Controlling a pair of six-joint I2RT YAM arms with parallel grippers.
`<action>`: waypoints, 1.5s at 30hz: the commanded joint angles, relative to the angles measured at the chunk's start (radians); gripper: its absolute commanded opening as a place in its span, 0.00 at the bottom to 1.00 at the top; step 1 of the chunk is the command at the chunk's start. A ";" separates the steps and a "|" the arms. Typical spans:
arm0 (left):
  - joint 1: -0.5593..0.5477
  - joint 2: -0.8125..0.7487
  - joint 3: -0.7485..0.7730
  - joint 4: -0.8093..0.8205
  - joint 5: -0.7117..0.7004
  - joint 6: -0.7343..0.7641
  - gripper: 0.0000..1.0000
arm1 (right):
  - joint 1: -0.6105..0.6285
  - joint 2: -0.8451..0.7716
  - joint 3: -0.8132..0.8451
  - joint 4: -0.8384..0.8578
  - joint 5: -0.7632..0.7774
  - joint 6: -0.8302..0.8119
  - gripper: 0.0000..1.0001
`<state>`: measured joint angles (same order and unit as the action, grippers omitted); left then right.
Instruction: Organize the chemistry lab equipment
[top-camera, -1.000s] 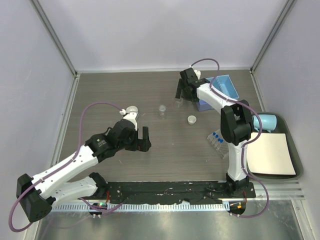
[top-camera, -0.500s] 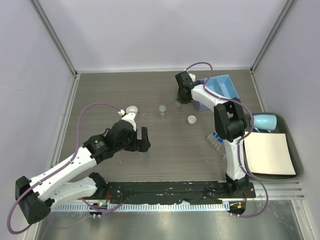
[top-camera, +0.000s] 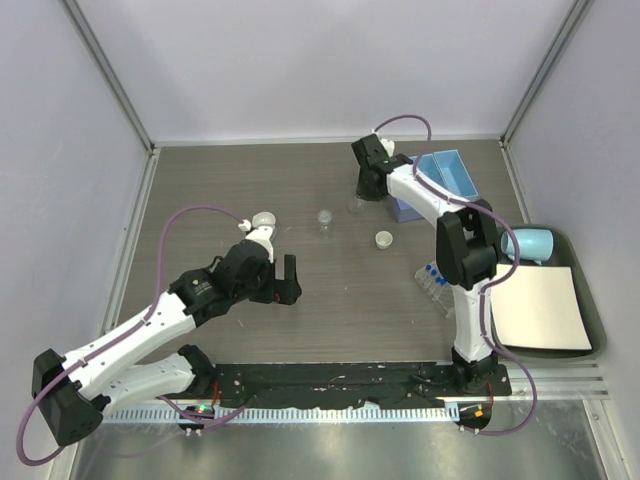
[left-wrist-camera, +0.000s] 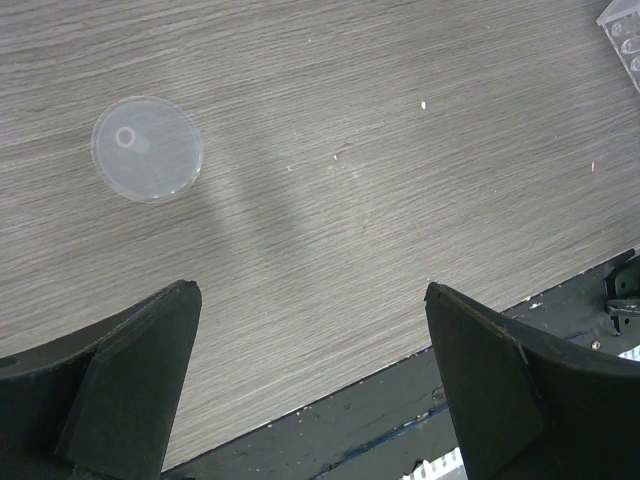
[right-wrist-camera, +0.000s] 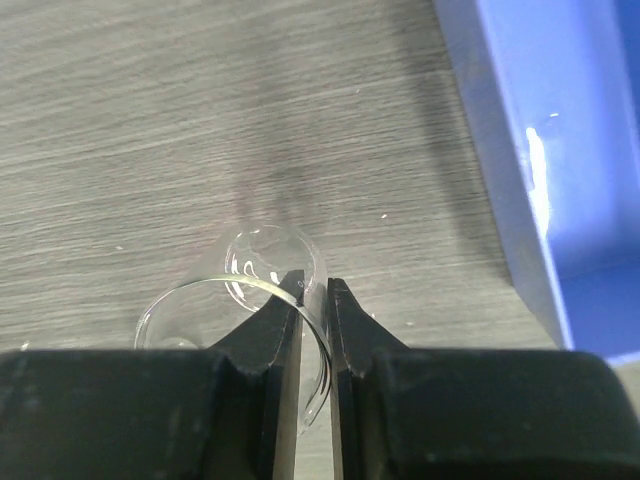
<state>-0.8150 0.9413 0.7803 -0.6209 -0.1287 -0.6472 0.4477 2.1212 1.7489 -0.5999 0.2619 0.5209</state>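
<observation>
My right gripper is shut on the wall of a tiny clear beaker, one finger inside its rim and one outside, just left of the blue three-compartment tray. A second clear beaker stands mid-table. One small white round dish lies right of it, another by my left wrist. My left gripper is open and empty over bare table. The clear tube rack holds blue-capped tubes.
A dark green tray with a white sheet and a pale blue mug sits at the right edge. A black base strip runs along the table's near edge. Enclosure walls ring the table.
The right wrist swung a little left and then back right by the blue tray, with the beaker in its jaws. The left arm has barely moved.
</observation>
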 joint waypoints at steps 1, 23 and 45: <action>0.005 0.005 0.001 0.033 0.020 0.001 1.00 | -0.013 -0.177 0.072 -0.041 0.074 -0.016 0.01; 0.004 -0.009 -0.021 0.039 0.052 -0.002 1.00 | -0.162 -0.116 0.080 -0.031 0.155 0.044 0.01; 0.004 0.016 -0.019 0.047 0.060 0.000 1.00 | -0.193 -0.024 0.093 -0.018 0.186 0.128 0.01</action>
<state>-0.8150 0.9493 0.7559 -0.6174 -0.0814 -0.6476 0.2596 2.0819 1.8088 -0.6479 0.4435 0.5877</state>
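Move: The right hand already holds the clear beaker by its rim, just off the table. The purple bin it is bound for has its middle about 11 cm to the right, 3 cm ahead and 7 cm below. Beyond, the middle light-blue bin lies some 18 cm right and 4 cm ahead; the small white cup is 5 cm right and 10 cm back, the glass vial 10 cm left and 6 cm back. From the left hand the purple bin is about 31 cm ahead and 29 cm right. Up first by about 10 cm, then to the right in an arc, the right hand carries the beaker over the near side wall of the purple bin, ending some 12 cm to the right and a little farther forward. Past the top of the arc it sinks again by about half that rise, then drifts slowly rightward; the wrist turns some 20 degrees clockwise and the fingers keep their pinch on the rim. ##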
